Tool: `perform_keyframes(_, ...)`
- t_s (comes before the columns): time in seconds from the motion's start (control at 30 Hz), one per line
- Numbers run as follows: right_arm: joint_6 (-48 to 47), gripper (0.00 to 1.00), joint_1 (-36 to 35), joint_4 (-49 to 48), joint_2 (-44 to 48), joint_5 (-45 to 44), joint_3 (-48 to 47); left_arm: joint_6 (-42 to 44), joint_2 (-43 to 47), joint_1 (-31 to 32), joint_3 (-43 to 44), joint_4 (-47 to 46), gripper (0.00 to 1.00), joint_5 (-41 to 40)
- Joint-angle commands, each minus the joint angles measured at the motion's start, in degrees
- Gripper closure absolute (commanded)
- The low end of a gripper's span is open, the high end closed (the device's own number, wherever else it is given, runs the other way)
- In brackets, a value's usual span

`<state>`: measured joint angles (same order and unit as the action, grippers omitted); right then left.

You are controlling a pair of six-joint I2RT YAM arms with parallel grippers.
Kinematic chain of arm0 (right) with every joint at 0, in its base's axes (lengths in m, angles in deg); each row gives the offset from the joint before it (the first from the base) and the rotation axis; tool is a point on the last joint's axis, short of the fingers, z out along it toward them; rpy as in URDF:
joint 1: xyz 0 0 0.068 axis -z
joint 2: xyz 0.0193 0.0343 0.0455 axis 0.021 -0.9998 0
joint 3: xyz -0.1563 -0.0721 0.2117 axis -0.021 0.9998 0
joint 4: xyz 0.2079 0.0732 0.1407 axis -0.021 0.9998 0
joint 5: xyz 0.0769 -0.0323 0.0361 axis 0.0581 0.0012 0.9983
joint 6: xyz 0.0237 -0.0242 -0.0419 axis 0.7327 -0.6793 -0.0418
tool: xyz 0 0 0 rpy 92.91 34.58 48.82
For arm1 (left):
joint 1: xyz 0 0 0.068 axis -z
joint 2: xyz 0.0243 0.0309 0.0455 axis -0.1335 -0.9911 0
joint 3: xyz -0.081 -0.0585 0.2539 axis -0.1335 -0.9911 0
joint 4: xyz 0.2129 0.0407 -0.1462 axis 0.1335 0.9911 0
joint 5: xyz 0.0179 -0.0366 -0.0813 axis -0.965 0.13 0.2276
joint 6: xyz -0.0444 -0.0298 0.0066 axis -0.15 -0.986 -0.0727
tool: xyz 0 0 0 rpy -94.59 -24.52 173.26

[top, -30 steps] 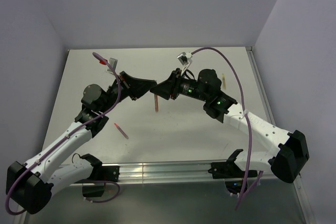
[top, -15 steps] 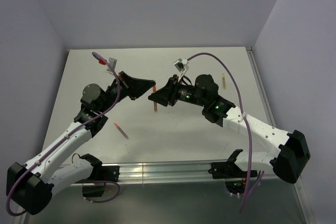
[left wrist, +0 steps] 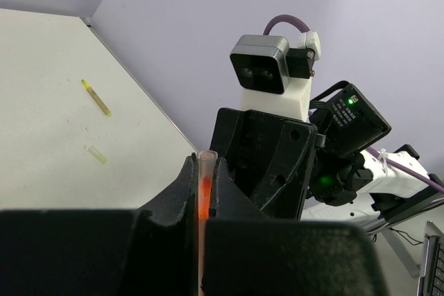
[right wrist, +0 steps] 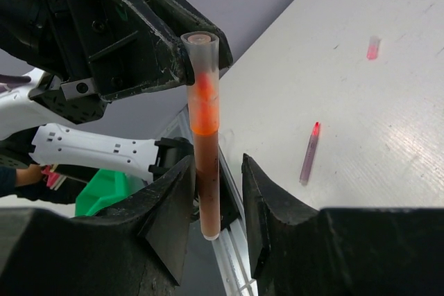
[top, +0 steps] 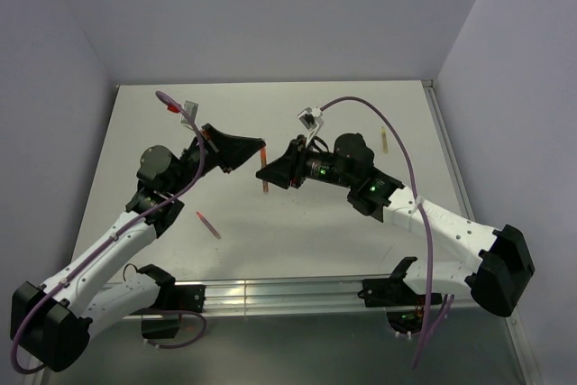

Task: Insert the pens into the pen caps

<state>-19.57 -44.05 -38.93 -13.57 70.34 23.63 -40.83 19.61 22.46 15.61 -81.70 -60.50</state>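
Observation:
My left gripper (left wrist: 202, 164) is shut on a pale translucent pen cap (left wrist: 203, 171) with an orange tip showing inside it. In the right wrist view that pen cap (right wrist: 201, 81) sits on the upper end of a brown-red pen (right wrist: 207, 178), which hangs down between the jaws of my right gripper (right wrist: 216, 160). Those jaws stand open: the left one is close against the pen, the right one is clear of it. From above, the left gripper (top: 261, 146) and right gripper (top: 265, 170) meet nose to nose over mid-table, with the pen (top: 264, 184) between them.
A red pen (top: 208, 224) lies on the table (top: 343, 232) at front left, also seen as the red-tipped pen (right wrist: 309, 153). A tan-olive pen (top: 385, 141) lies at back right. A yellow-green pen (left wrist: 96, 98), a pale stub (left wrist: 96, 154) and a pink stub (right wrist: 373, 48) lie loose.
The right gripper has moved slightly down, still close to the left gripper. The pen between them has shifted slightly left. The left gripper has stayed shut.

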Motion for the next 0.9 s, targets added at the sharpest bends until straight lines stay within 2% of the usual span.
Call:
perform_keyframes(0.0,0.3,0.6,-0.7,-2.9,1.0,-0.2,0.1,-0.5,1.2,-0.2,0.0,-1.9,1.0,0.4)
perform_keyframes(0.3,0.2,0.76,-0.8,-2.4,0.9,-0.9,0.3,-0.9,1.4,-0.5,-0.3,-2.6,1.0,0.7)
perform_keyframes(0.4,-0.2,0.93,-0.7,-1.2,0.8,-2.2,-0.4,-1.4,1.1,-0.5,-0.9,-4.2,1.0,2.0)
perform_keyframes(0.47,-0.4,0.99,-0.7,-0.8,0.8,-3.0,-0.6,-2.1,1.3,-0.5,-2.2,-5.8,1.0,2.8)
perform_keyframes(0.67,-0.2,1.0,-0.7,-1.6,1.2,-4.8,-0.6,-3.5,4.1,-0.4,-8.8,-15.8,1.0,6.0)
perform_keyframes(0.87,-1.2,1.0,-0.7,-1.7,1.0,-6.3,-1.1,-2.4,5.0,-0.5,-10.5,-19.0,1.0,8.6)
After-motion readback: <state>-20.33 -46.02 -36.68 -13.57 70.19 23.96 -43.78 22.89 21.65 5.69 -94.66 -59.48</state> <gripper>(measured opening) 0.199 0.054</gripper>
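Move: The capped pen hangs upright from the left hand, its middle about 5 cm below that hand's point, straight under it. The right hand's open fingers already stand either side of the barrel; the pen's middle is some 2 cm above them. A plum pen lies on the table about 14 cm to the right hand's left, 2 cm farther out and 29 cm lower; a pink cap lies about 21 cm left, 17 cm out, at that same level. The pen's bare lower barrel is pinched by the right fingers, which close from nearly half open while that hand stays in place and the left keeps its grip on the cap above. Then both hands carry cap and pen together, back towards the bases and down, roughly 2 cm, drifting a little left, with the left wrist tilting slightly. ##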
